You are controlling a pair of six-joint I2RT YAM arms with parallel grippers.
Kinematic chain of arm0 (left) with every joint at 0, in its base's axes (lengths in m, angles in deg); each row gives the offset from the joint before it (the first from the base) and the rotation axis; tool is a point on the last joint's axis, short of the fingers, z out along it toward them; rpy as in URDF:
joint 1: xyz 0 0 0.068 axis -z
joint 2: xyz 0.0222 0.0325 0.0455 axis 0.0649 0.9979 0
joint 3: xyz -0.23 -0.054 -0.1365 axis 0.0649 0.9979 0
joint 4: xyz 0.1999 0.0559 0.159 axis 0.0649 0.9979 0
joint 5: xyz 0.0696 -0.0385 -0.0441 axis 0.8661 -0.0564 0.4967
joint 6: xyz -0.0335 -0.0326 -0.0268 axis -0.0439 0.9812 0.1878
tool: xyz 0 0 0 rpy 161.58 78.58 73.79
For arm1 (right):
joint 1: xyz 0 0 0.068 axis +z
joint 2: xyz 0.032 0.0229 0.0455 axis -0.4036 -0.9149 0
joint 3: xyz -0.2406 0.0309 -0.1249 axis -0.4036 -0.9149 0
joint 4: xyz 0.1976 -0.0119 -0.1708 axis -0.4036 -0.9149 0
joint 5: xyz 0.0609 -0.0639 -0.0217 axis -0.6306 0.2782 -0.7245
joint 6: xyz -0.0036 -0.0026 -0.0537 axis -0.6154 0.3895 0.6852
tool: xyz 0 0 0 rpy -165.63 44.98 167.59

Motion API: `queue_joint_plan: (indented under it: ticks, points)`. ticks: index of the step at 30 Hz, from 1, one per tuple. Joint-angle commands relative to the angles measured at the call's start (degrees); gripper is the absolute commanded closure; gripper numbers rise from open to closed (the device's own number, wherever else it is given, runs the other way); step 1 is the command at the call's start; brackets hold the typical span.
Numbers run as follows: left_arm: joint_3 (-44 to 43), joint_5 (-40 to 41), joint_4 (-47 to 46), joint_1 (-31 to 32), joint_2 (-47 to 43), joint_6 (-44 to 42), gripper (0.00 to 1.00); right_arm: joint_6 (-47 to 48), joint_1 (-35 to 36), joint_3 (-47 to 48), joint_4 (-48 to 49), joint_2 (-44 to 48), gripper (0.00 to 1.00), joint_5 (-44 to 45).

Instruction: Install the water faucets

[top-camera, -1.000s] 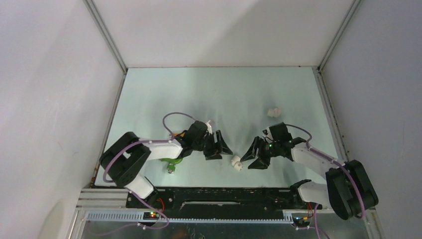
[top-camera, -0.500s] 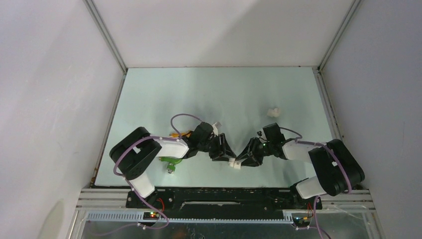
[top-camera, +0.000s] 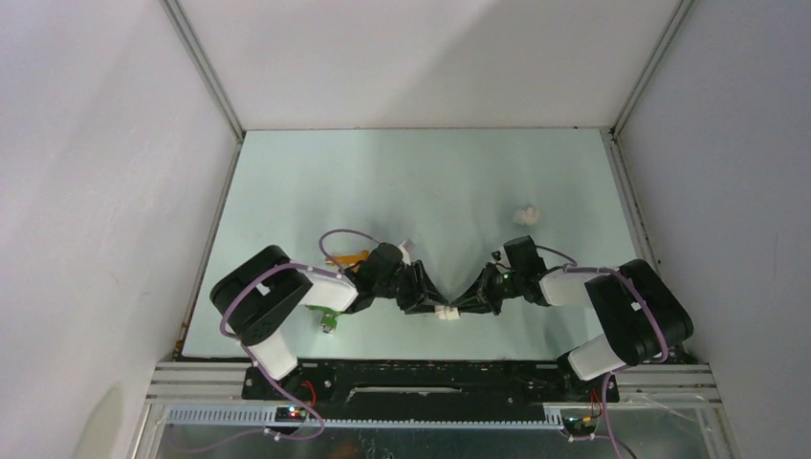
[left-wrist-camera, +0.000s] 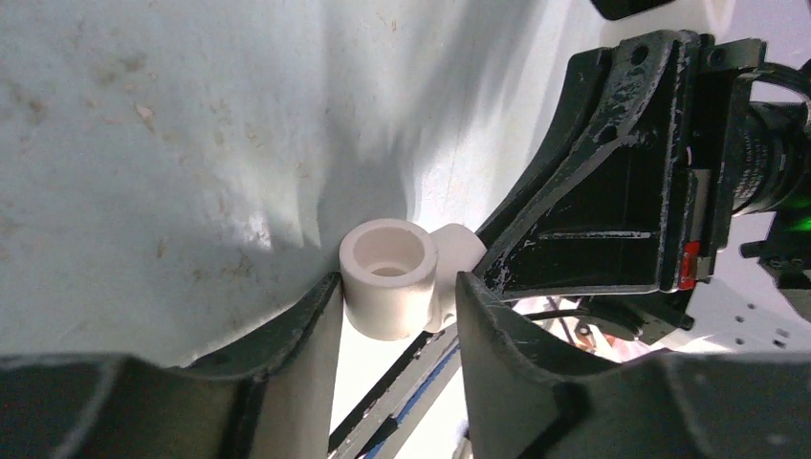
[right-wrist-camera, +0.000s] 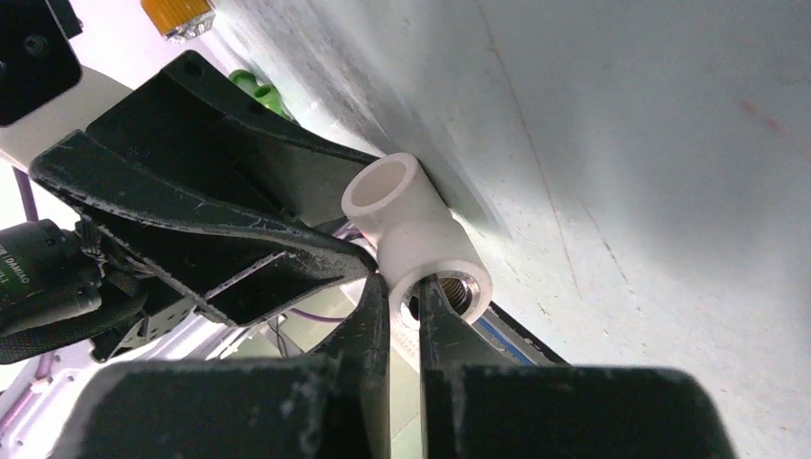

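Note:
A white elbow fitting [top-camera: 445,312] lies near the table's front edge, between both grippers. My left gripper [top-camera: 427,298] is open around its plain socket [left-wrist-camera: 387,277], one finger on each side. My right gripper [right-wrist-camera: 404,287] is shut on the wall of the threaded socket [right-wrist-camera: 449,277], one finger inside the bore and one outside. The green faucet [top-camera: 328,318] lies beside the left arm, partly hidden by it, and shows small in the right wrist view [right-wrist-camera: 260,96]. The orange faucet [top-camera: 352,258] lies just behind the left arm, its end visible [right-wrist-camera: 177,14].
A second white fitting [top-camera: 526,214] lies alone at the back right of the pale green table [top-camera: 421,182]. White walls close the table on three sides. The black base rail [top-camera: 421,378] runs along the near edge, close to the held fitting.
Both arms have moved inward toward each other and met at the white elbow fitting. The right gripper, open a second ago, has closed onto it.

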Motion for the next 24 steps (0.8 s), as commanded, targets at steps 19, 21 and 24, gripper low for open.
queue_joint_plan:
  ticks: [19, 21, 24]
  points:
    - [7.41, 7.16, 11.55, -1.83, -52.13, -11.25, 0.11, 5.47, 1.93, 14.72, -3.48, 19.8, 1.0, -10.73]
    - [7.09, 6.69, 11.45, -1.81, -54.16, -11.86, 0.1, 3.62, 2.19, 15.19, -1.58, 20.34, 1.0, -11.41]
    - [6.44, 5.95, 11.18, -1.91, -53.47, -11.75, 0.11, 1.31, 2.7, 16.28, 0.42, 20.58, 1.0, -12.21]
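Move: The white pipe fitting is right at both hands, just above the table: its middle is about 1 cm to the right of the left hand and 1 cm to the left of the right hand, level fore and aft and 1 cm below each. From the left hand the green faucet lies some 24 cm left and 1 cm back, the orange faucet about 21 cm left and 12 cm ahead. The other white fitting stands about 24 cm ahead and 18 cm right of the right hand. Keep the right fingers shut on the fitting's rim and lift it about 15 cm off the table, drifting slightly left. Open the left gripper wide as it rises alongside, some 18 cm, and draw it left off the fitting; roll both hands' front sides up roughly 30 degrees, with the fingertips coming nearer level. ##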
